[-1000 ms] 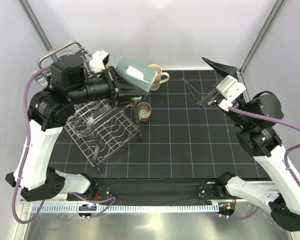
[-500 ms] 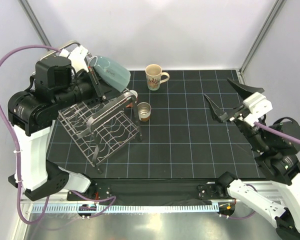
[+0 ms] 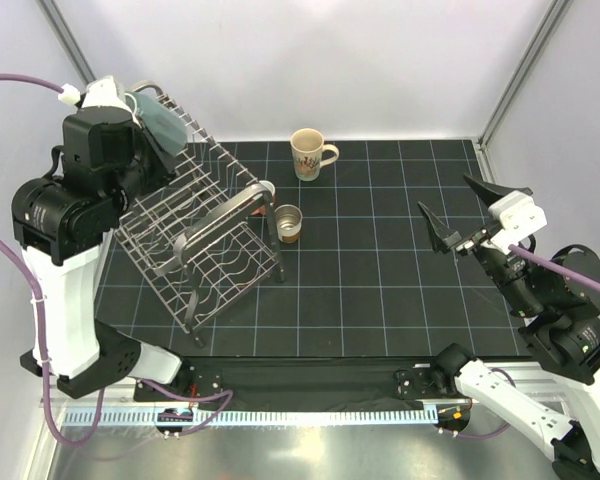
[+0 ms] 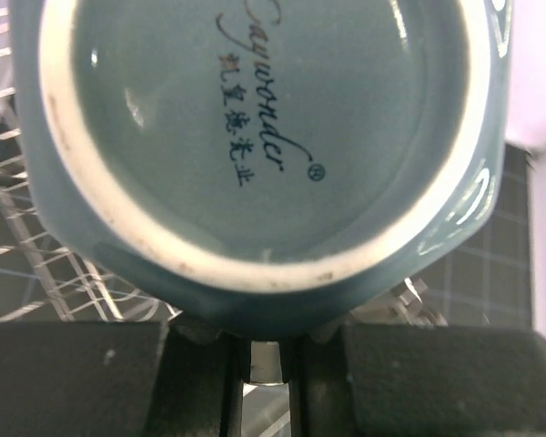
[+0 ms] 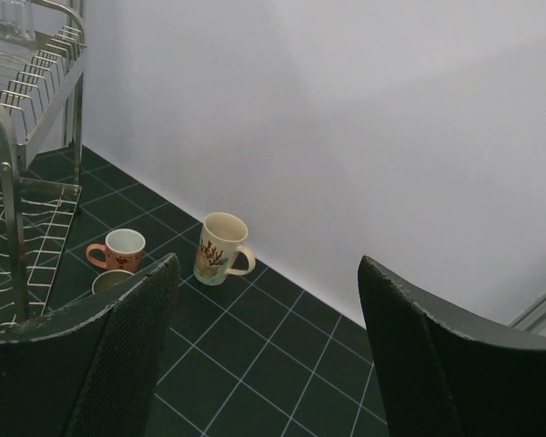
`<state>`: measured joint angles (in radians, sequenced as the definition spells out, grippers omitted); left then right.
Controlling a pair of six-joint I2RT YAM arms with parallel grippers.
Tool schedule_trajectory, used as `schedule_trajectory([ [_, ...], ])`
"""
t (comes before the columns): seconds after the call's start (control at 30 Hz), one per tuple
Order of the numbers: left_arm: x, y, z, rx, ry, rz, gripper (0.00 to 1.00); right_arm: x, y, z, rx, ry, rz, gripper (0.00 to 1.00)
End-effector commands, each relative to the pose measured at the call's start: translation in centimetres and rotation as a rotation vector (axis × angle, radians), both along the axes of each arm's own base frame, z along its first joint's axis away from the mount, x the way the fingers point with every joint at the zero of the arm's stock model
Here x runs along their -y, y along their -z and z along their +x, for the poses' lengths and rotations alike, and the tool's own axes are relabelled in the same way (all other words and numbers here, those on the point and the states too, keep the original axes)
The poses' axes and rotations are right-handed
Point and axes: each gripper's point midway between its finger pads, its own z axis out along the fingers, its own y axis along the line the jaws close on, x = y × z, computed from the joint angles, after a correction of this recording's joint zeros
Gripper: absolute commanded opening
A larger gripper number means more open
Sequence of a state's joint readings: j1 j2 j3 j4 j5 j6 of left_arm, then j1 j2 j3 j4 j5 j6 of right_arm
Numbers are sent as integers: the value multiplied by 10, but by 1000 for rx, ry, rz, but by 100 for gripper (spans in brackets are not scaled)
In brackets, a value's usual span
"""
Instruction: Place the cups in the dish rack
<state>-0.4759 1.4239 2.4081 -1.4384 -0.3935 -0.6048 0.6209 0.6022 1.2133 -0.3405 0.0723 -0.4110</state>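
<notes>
My left gripper [image 4: 268, 353] is shut on the wall of the grey-teal tumbler [image 3: 155, 124], and it holds the tumbler high over the far left end of the dish rack [image 3: 195, 228]. The tumbler's base [image 4: 264, 137] fills the left wrist view. The cream mug [image 3: 308, 153] stands upright at the back of the mat. The salmon-pink mug [image 5: 120, 249] sits beside the rack's handle. The small brown-based cup [image 3: 289, 223] stands just in front of the pink mug. A clear glass [image 5: 7, 18] appears to stand in the rack's far end. My right gripper [image 3: 446, 198] hangs open and empty at the right.
The black gridded mat [image 3: 380, 290] covers the table. White walls close in the back and sides, with metal corner posts [image 3: 520, 70]. The rack's thick loop handle [image 3: 220, 215] rises at the rack's near right end, close to the pink mug.
My left arm has swung the tumbler left, from above the mugs to over the rack's far left end. My right arm has drawn back to the right and nearer, still open.
</notes>
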Motion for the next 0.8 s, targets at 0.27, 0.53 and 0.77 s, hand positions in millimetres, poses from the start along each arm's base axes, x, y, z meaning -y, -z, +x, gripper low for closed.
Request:
schedule_trajectory([
  [0.27, -68, 42, -10, -185, -301, 177, 0, -12, -4, -4, -43, -68, 58, 79],
  [0.53, -96, 69, -8, -279, -445, 180, 0, -30, 8, -11, -40, -171, 20, 80],
  [0.77, -103, 90, -2, -344, -510, 187, 0, -39, 14, -9, -25, -207, -8, 80],
])
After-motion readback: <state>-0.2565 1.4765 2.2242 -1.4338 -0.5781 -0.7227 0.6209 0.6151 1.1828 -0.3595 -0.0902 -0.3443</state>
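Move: The teal cup hangs in the left fingers. Its open spot at the upper tier's far end lies some 5 cm ahead of the left hand, 9 cm to its left and 10 cm below. The glass stands about 8 cm ahead, 6 cm left and 9 cm down; the rack's far top rail is roughly 12 cm ahead, 9 cm left and 6 cm below. From the right hand the spot is about 12 cm ahead, 60 cm left and 10 cm down. The teal cup, still pinched by the left fingers, goes left first with some forward, then increasingly down: about 8 cm left, 6 cm down and 4 cm forward, towards the upper tier beside the glass. The wrist swings counter-clockwise some 25 degrees and tips a little down. The right hand, empty and open, eases about 3 cm left and 2 cm down. ##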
